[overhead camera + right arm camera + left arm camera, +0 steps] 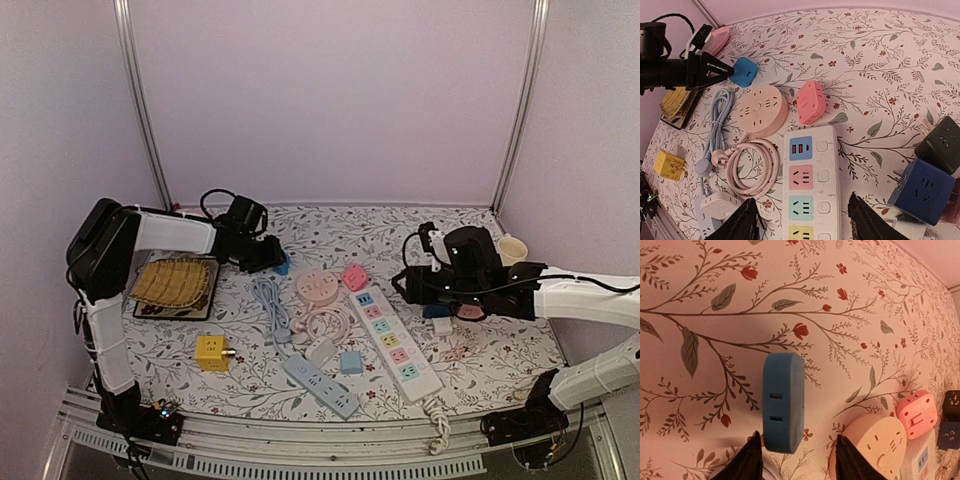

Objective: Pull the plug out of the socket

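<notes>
A blue plug adapter (784,402) lies on the floral cloth with its two slots facing up. My left gripper (798,436) is open around its near end. The left finger (752,455) is right beside it and the right finger stands well clear. From above, the left gripper (268,258) is at the back left with the blue adapter (283,266) at its tip. My right gripper (802,199) hangs open over the white power strip (810,132), holding nothing. No plug sits in the strip's sockets that show in that view.
A round pink socket (317,288) with a coiled cord and a pink adapter (355,277) lie mid-table. A blue cable (270,305), a grey-blue strip (320,385) and a yellow cube (211,352) lie nearer. A woven mat (175,285) is at the left. Dark blue (920,190) and black (940,145) cubes lie at the right.
</notes>
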You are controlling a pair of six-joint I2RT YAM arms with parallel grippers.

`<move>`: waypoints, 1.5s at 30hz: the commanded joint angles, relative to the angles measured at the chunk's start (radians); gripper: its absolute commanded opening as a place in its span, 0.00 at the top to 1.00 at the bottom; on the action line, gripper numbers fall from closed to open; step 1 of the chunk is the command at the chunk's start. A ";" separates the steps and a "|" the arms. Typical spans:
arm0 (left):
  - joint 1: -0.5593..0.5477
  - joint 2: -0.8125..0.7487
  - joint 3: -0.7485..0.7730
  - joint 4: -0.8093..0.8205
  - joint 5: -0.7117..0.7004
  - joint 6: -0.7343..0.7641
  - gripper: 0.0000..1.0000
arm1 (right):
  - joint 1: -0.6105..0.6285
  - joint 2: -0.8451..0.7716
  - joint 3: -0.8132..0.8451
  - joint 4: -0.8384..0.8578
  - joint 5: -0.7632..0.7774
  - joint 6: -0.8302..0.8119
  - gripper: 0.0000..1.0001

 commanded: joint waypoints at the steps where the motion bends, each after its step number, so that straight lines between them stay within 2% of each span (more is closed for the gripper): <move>1: 0.006 -0.127 -0.063 0.017 0.014 0.024 0.45 | -0.010 -0.044 -0.042 -0.023 0.041 0.016 0.38; 7: -0.005 -0.243 -0.161 0.045 0.015 0.031 0.37 | -0.015 -0.096 -0.081 -0.044 0.061 0.030 0.35; 13: -0.056 -0.357 -0.243 0.075 -0.018 0.057 0.23 | -0.050 -0.180 -0.132 -0.071 0.107 0.024 0.23; 17: -0.098 -0.452 -0.305 0.105 -0.065 0.073 0.14 | -0.162 -0.203 -0.158 -0.071 0.069 0.004 0.12; 18: -0.108 -0.475 -0.320 0.114 -0.080 0.080 0.05 | -0.199 -0.201 -0.160 -0.068 0.054 -0.005 0.07; 20: -0.120 -0.515 -0.358 0.150 -0.098 0.096 0.03 | -0.281 -0.190 -0.155 -0.051 0.016 -0.020 0.00; 23: -0.113 -0.552 -0.410 0.182 -0.106 0.095 0.03 | -0.380 -0.157 -0.132 -0.028 -0.014 -0.042 0.01; 27: -0.108 -0.593 -0.449 0.192 -0.124 0.115 0.03 | -0.483 -0.092 -0.097 0.019 0.057 -0.063 0.01; 33: -0.042 -0.653 -0.487 0.169 -0.159 0.110 0.03 | -0.607 -0.081 -0.174 0.295 0.102 -0.144 0.01; 37: 0.012 -0.716 -0.537 0.178 -0.219 0.102 0.03 | -0.643 -0.058 -0.275 0.583 0.206 -0.279 0.01; 41: 0.067 -0.753 -0.574 0.189 -0.274 0.145 0.03 | -0.700 0.041 -0.330 0.829 0.214 -0.339 0.01; 45: 0.117 -0.782 -0.620 0.215 -0.358 0.202 0.03 | -0.704 0.163 -0.399 1.070 0.286 -0.423 0.01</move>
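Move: The blue plug sits on edge just at the left fingertips, about 2 cm ahead, 1 cm right and 2 cm below. From that hand the round socket is some 7 cm back and 10 cm right, the basket tray 7 cm back and 27 cm left. For the empty right hand the blue plug is roughly 18 cm ahead and 30 cm left, the mug 16 cm ahead and 31 cm right, the blue block 5 cm ahead and 10 cm right, all well below. The blue plug is left behind on the table as the already half-open left fingers spread fully; the left hand climbs away, drawing back, then swings some 12 cm left, tilting up. Meanwhile the right hand, holding nothing, sweeps about 27 cm right and then also forward, towards the mug, turning some 40 degrees clockwise, tilting up late and opening fully. ##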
